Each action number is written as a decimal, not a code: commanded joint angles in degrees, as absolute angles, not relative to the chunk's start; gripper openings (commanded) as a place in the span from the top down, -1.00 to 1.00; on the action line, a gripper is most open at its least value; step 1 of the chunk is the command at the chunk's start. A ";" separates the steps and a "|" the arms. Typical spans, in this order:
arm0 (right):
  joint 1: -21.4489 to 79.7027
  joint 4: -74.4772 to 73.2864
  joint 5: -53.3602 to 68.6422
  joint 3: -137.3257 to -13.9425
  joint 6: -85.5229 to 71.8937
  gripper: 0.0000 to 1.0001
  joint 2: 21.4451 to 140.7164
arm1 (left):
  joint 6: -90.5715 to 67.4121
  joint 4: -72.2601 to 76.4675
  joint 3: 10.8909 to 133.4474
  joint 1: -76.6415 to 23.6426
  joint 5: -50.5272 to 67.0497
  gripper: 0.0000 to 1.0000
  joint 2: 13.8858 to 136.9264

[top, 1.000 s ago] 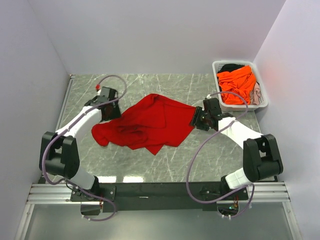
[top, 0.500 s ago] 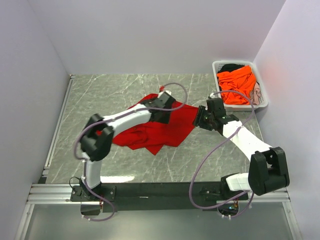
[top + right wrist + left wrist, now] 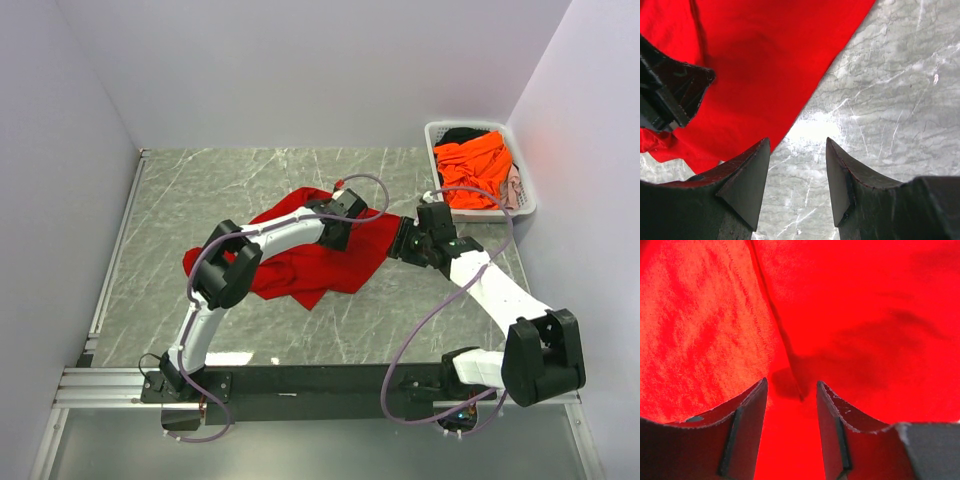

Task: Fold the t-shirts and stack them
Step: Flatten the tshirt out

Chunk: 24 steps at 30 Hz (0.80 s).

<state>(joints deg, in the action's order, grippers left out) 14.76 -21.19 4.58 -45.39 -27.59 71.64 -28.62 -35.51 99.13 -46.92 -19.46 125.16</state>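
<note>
A bright red t-shirt (image 3: 290, 262) lies crumpled in the middle of the marble table. My left gripper (image 3: 338, 235) reaches across onto its right part. In the left wrist view its jaws (image 3: 791, 382) stand apart just above the red cloth, with a seam fold (image 3: 799, 392) ahead of the tips. My right gripper (image 3: 400, 243) sits at the shirt's right edge. In the right wrist view it (image 3: 797, 140) is open over bare marble, the red t-shirt (image 3: 765, 60) to its left. An orange t-shirt (image 3: 475, 165) tops the basket, over dark and pale ones.
The white slotted basket (image 3: 528, 205) stands at the back right against the wall. Walls close in the table on the left, back and right. The left gripper's black body (image 3: 665, 95) shows close beside the right gripper. Bare marble (image 3: 200, 190) lies left and in front.
My left arm has swung from the shirt's left edge across to its right part, and its jaws have narrowed. The right gripper shifted slightly right and stayed open.
</note>
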 commanded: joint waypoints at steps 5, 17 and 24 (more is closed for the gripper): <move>14.85 -19.95 5.18 -44.47 -27.77 -0.11 69.79 | -30.50 -35.86 98.97 -47.02 -22.24 0.00 125.86; 14.94 -20.04 4.74 -43.95 -27.51 -0.11 68.73 | -30.85 -34.98 96.94 -47.02 -22.67 0.26 126.30; 14.85 -20.04 4.40 -43.94 -27.51 -0.11 68.56 | -30.59 -35.15 96.86 -47.02 -22.94 0.62 125.60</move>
<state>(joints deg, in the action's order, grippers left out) 14.76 -21.06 5.17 -44.56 -27.59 70.26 -29.91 -35.00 97.19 -46.92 -21.34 126.02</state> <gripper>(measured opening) 0.557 0.216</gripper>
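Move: The left gripper hangs open just over the red t-shirt, the loose edge of its folded layer about 2 cm below and 1 cm to the left. The shirt's near pointed corner lies some 13 cm back and 6 cm left of the left hand; the near right corner is roughly 10 cm back and 4 cm right. From the right hand, that folded edge is about 15 cm left, 3 cm ahead and 8 cm below. Ease the left gripper about 1.5 cm down onto the folded edge of the red shirt, drifting roughly 1 cm left so the edge sits between the fingertips. Once most of the way down, begin closing, bringing the half-open fingers in to roughly a quarter open around the edge, with the wrist keeping nearly the same downward slant. ##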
